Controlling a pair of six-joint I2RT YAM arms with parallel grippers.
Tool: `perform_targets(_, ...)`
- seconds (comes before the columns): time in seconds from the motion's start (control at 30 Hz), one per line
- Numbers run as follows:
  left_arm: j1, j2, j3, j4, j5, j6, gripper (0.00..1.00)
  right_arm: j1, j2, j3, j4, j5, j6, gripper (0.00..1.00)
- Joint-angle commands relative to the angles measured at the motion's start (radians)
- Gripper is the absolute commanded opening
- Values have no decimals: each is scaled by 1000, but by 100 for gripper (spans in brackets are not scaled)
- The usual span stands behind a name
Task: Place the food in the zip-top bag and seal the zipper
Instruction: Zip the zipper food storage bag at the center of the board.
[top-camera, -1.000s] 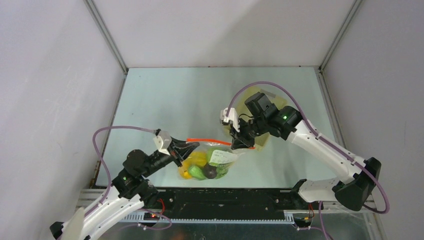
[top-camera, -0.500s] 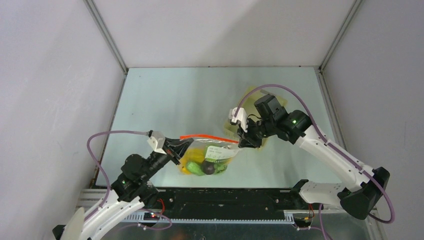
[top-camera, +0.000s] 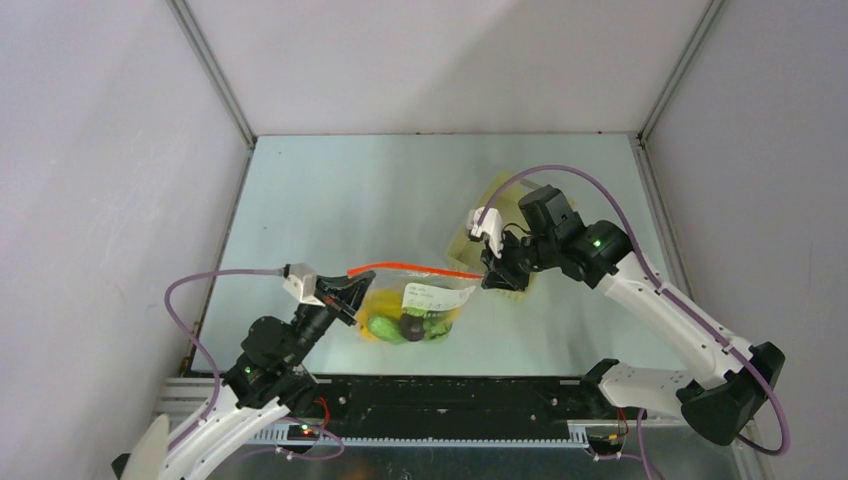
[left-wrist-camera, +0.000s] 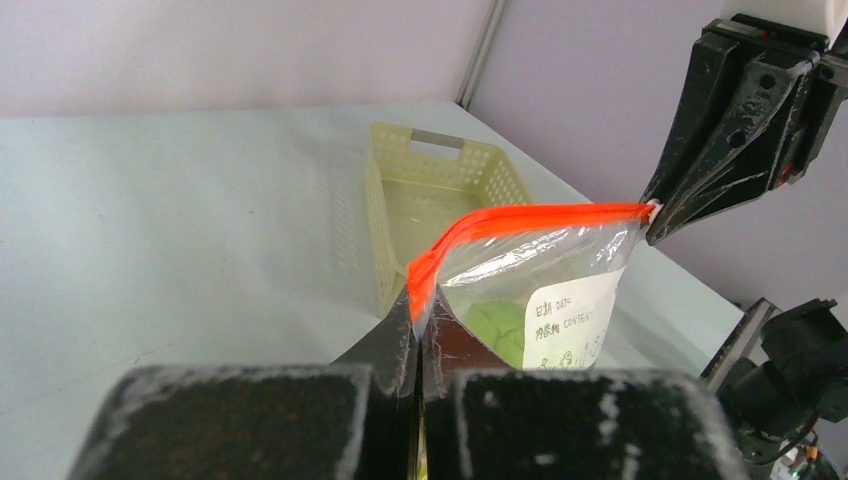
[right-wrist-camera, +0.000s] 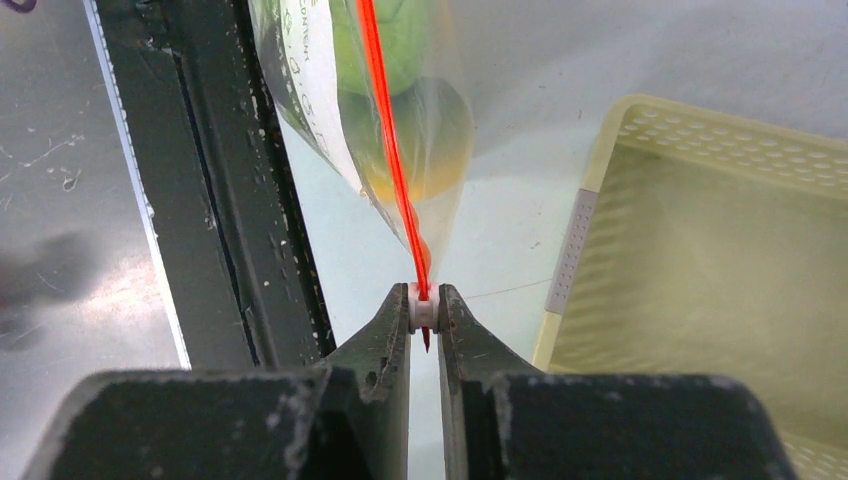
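Note:
The zip-top bag (top-camera: 425, 305) hangs stretched between my two grippers just above the table. Green, yellow and one dark piece of food (top-camera: 405, 327) lie in its bottom, behind the white label (left-wrist-camera: 570, 320). The red-orange zipper (top-camera: 415, 270) runs taut along the top. My left gripper (top-camera: 352, 290) is shut on the bag's left corner, at the zipper's end (left-wrist-camera: 425, 285). My right gripper (right-wrist-camera: 424, 310) is shut on a small white slider (right-wrist-camera: 422, 308) at the zipper's right end. Green food (right-wrist-camera: 400, 40) and a yellow-orange piece (right-wrist-camera: 430, 150) show through the plastic.
A pale yellow lattice basket (left-wrist-camera: 440, 190) stands on the table behind the bag, partly under the right arm (top-camera: 620, 275). The black base rail (top-camera: 450, 395) runs along the near edge. Grey walls close in the table on three sides.
The left gripper has drawn back to the left and the right gripper has shifted to the right. The bag's top now stretches out straighter between them.

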Motion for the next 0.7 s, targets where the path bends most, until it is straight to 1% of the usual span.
perform_targets(0.0,9,-38,8,41,-151,-8,0,-26,-46,-6,-34,32,17,0)
perform_targets(0.3,9,14,32,23,-154,-11,0,-34,-56,-6,-10,36,34,0)
perform_targets(0.33,9,21,32,34,-140,-11,0,-34,-57,-6,-3,31,42,1)
perform_targets(0.37,9,36,33,43,-132,-12,0,-34,-58,-6,16,31,50,4)
perform_targets(0.43,9,61,38,72,-108,-19,0,-35,-58,-6,64,55,95,32)
perform_targets(0.47,9,70,40,80,-101,-29,0,-35,-59,-8,82,77,130,55)
perform_targets(0.57,9,113,59,89,-131,-51,0,-36,-70,-27,149,134,173,78)
perform_targets(0.6,9,120,62,87,-174,-67,0,-36,-74,-29,157,150,193,94)
perform_targets(0.67,9,144,85,64,-253,-85,0,-36,-89,-32,179,194,227,99)
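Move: My right fingers are on the white slider at the zipper's right end. That slider lies about 22 cm to the right of my left hand, about level with it and at much the same height; my left fingers are pinching the zipper near its other end. The food in the bag hangs roughly 15 cm below, 7 cm right of my left hand and 3 cm back. From my right hand, the basket stands some 14 cm ahead, 7 cm right and 19 cm down. I let go of the slider with my right hand: it barely shifts at first, then the fingers spread from nearly shut to wide open while the hand eases about 2 cm forward, a little right and up, turning some 10 degrees clockwise. My left hand keeps its pinch on the zipper, sinking about 1.5 cm and pushing 2 cm forward as it tips slightly down. ##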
